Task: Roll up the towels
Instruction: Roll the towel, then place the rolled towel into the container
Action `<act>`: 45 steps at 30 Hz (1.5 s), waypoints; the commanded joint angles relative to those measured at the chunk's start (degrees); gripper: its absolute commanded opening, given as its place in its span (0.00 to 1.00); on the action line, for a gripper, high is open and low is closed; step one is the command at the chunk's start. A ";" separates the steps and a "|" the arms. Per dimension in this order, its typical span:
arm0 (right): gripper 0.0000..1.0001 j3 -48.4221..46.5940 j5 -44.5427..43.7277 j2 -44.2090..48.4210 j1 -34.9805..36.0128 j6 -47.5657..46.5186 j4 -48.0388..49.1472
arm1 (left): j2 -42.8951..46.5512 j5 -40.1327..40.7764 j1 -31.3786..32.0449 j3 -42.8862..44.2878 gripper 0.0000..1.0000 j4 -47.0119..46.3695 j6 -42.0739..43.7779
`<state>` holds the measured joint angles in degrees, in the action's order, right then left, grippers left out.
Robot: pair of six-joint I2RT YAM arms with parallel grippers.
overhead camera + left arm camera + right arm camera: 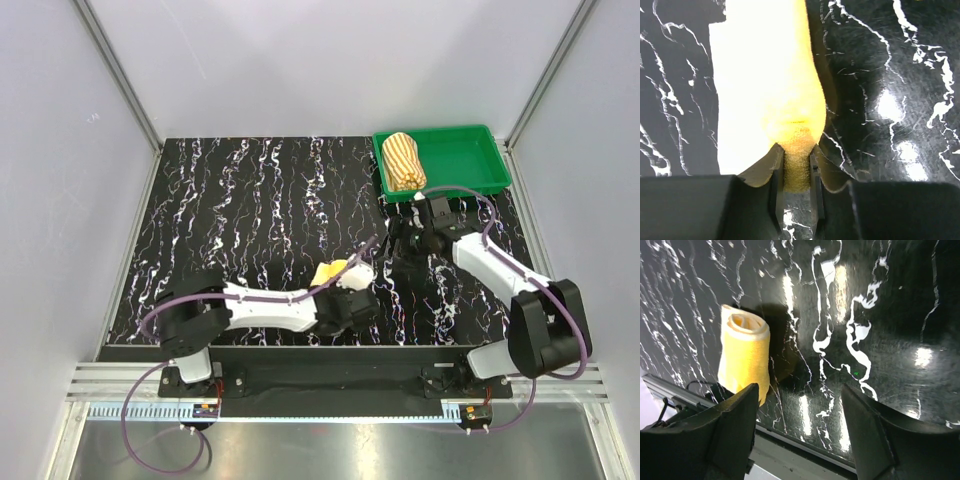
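The plain yellow towel [335, 272] is rolled up near the front middle of the black marble table [250, 200]. My left gripper [352, 298] is shut on its near end. In the left wrist view the yellow towel [770, 75] stretches away from the gripper [797, 167], with a fold of it pinched between the jaws. My right gripper [408, 248] hovers to the right of the towel. It is open and holds nothing [800, 415], and the rolled yellow towel [745, 355] lies to its left. The striped orange-and-cream towel [404, 160] lies rolled in the green tray [470, 165].
The green tray sits at the table's back right corner. Grey walls and metal frame posts [120, 70] close in the table on three sides. The table's front edge and rail [790, 440] run just beyond the right gripper's fingers.
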<state>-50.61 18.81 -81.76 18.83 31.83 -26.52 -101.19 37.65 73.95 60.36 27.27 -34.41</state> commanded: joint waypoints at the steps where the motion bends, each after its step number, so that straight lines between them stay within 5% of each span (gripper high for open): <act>1: 0.74 -2.83 -0.36 3.26 -0.20 -2.75 -3.89 | 5.19 -8.45 -2.75 -4.36 0.01 -6.07 -4.07; 10: 0.76 7.36 11.76 9.33 -0.11 5.16 12.09 | 19.60 -29.99 -15.67 -22.99 0.00 -26.72 -12.51; 20: 0.77 16.85 23.37 6.36 -0.02 13.59 35.81 | 20.51 -49.58 -28.41 -37.85 0.00 -49.82 -21.30; 26: 0.77 19.15 26.46 -1.72 2.17 14.66 49.19 | 16.73 -54.17 -31.59 -43.30 0.00 -59.51 -26.58; 45: 0.77 10.63 23.73 -27.31 14.65 15.98 66.34 | 15.58 -54.70 -33.79 -49.46 0.00 -63.65 -29.74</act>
<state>-38.06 43.22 -106.52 31.77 47.88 35.97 -83.13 -15.97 40.25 13.26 -40.56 -64.60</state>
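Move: The yellow towel's roll lies some 14 cm left of the open right hand, about 7 cm nearer the base and 6 cm lower. The left fingers already pinch its near end, with the roll's middle about 4 cm ahead of them, 1 cm to their left and 1 cm lower. From the right hand, the striped towel is about 18 cm ahead and 2 cm right, in the green tray centred 18 cm ahead and 11 cm right. Keep the left fingers pinched on the yellow towel's near end and roll that wrist left side down by some 70 degrees, easing the hand about 4 cm left until its fingers point rightward across the towel. Meanwhile bring the wide-open right gripper back to the towel: lift slightly and draw back a little, then sweep about 14 cm left and down, tilting its left side up, until the fingers straddle the roll. ##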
